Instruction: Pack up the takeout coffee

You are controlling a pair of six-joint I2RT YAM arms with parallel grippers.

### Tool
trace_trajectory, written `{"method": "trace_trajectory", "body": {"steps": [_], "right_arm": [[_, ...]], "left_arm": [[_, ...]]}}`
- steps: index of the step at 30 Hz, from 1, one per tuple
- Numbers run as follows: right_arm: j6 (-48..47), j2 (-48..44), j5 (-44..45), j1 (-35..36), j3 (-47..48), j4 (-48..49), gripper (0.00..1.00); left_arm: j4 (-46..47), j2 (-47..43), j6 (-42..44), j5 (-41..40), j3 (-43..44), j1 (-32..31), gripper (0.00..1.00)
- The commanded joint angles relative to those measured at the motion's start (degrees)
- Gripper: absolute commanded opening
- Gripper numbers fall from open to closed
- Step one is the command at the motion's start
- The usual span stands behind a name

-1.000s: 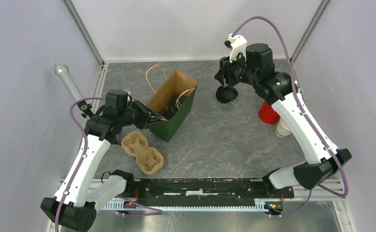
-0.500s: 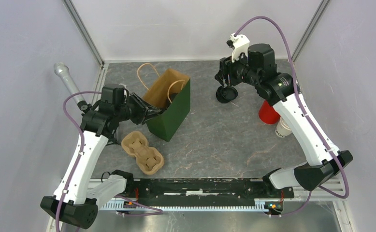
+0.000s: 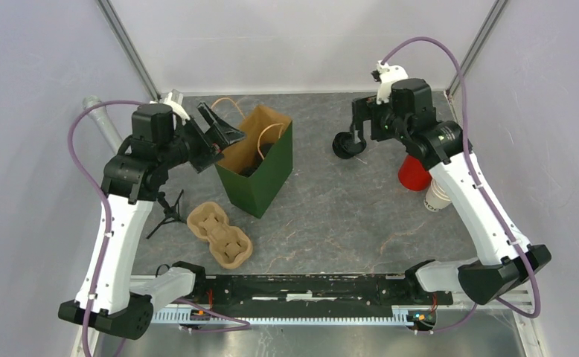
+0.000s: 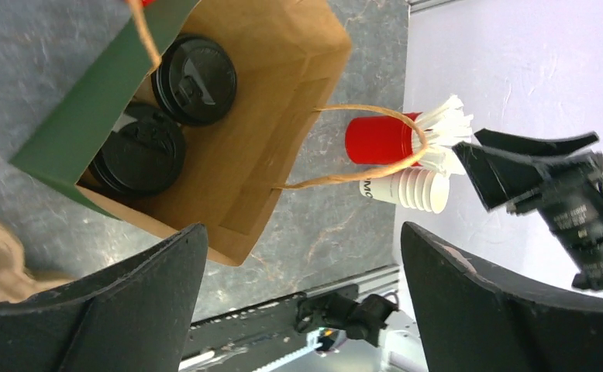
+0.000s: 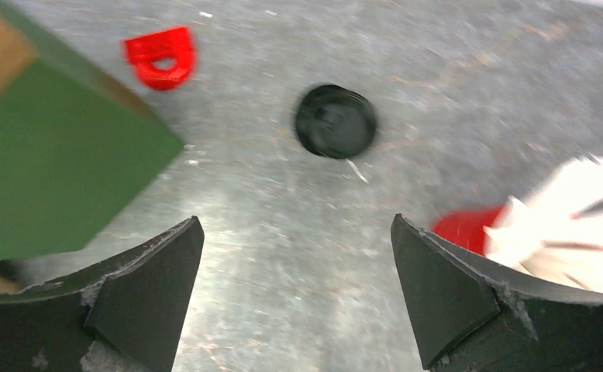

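Two takeout coffee cups with black lids, one (image 4: 195, 80) beside the other (image 4: 137, 149), stand inside the green paper bag (image 3: 260, 175) with tan handles. My left gripper (image 3: 223, 126) hovers open above the bag's left rim, and its fingers (image 4: 302, 240) hold nothing. My right gripper (image 3: 359, 134) hangs open above the table at the back right, just right of a stack of loose black lids (image 3: 346, 145). In the right wrist view the lids (image 5: 335, 121) lie ahead of the empty open gripper (image 5: 296, 221).
A red cup of white sticks (image 3: 413, 172) and a stack of lidless cream cups (image 3: 435, 197) stand right of the lids. A cardboard cup carrier (image 3: 219, 234) lies in front of the bag. A small red piece (image 5: 161, 54) lies behind the bag, a black stand (image 3: 166, 212) at left.
My left gripper has drawn up and back out of the bag and opened wide; the bag now stands more upright. My right gripper has opened and shifted slightly right of the lids.
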Motion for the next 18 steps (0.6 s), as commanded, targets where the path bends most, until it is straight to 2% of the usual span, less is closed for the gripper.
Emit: {"method": "trace_trajectory", "body": {"steps": [1, 5, 7, 11, 13, 15, 18], "right_arm": [[0.28, -1.02, 13.68, -4.8, -0.68, -7.51, 0.98], [-2.29, 0.15, 14.88, -12.73, 1.08, -12.53, 0.98], [-4.13, 0.7, 15.06, -17.09, 1.94, -14.79, 0.94], [-5.41, 0.49, 14.3, -24.51, 2.65, -13.6, 0.74], [-3.62, 1.64, 13.65, -27.4, 3.37, -12.03, 0.58], [-0.34, 2.36, 11.76, -30.23, 2.47, -7.9, 0.46], [4.08, 3.26, 11.55, -33.03, 0.78, -0.46, 0.4]], "left_arm": [[-2.18, -0.17, 12.52, -0.26, 4.26, 0.25, 1.0], [-3.72, -1.32, 16.11, 1.3, 3.83, 0.22, 1.0], [-4.95, -2.05, 17.54, 1.12, 3.15, 0.29, 1.0], [-6.25, -3.16, 19.0, 2.15, 1.61, 0.29, 1.0], [-6.18, -3.42, 18.3, 3.35, 0.4, 0.29, 1.0], [-5.49, -3.32, 17.73, 4.81, -0.64, 0.24, 1.0], [-5.34, -2.82, 17.79, 5.95, -0.9, 0.15, 1.0]]}}
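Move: Off to the right hand's right, about 21 cm across, 4 cm ahead and some 13 cm below, the wrapped straws stand in a red cup. The paper cups are about 26 cm right, 3 cm back and 21 cm down from the same hand, and the black lids lie 17 cm ahead, 1 cm right and 27 cm down. From the left hand, the straws are roughly 54 cm right, 11 cm ahead and 15 cm down. Sweeping fast to its right, about 23 cm, the right hand comes to hover above the straws, sinking some 4 cm and swinging about 40 degrees clockwise; its empty, wide-open fingers narrow to less than half on the later stretch, touching nothing. The left hand, still wide open, eases back about 3 cm beside the bag. ##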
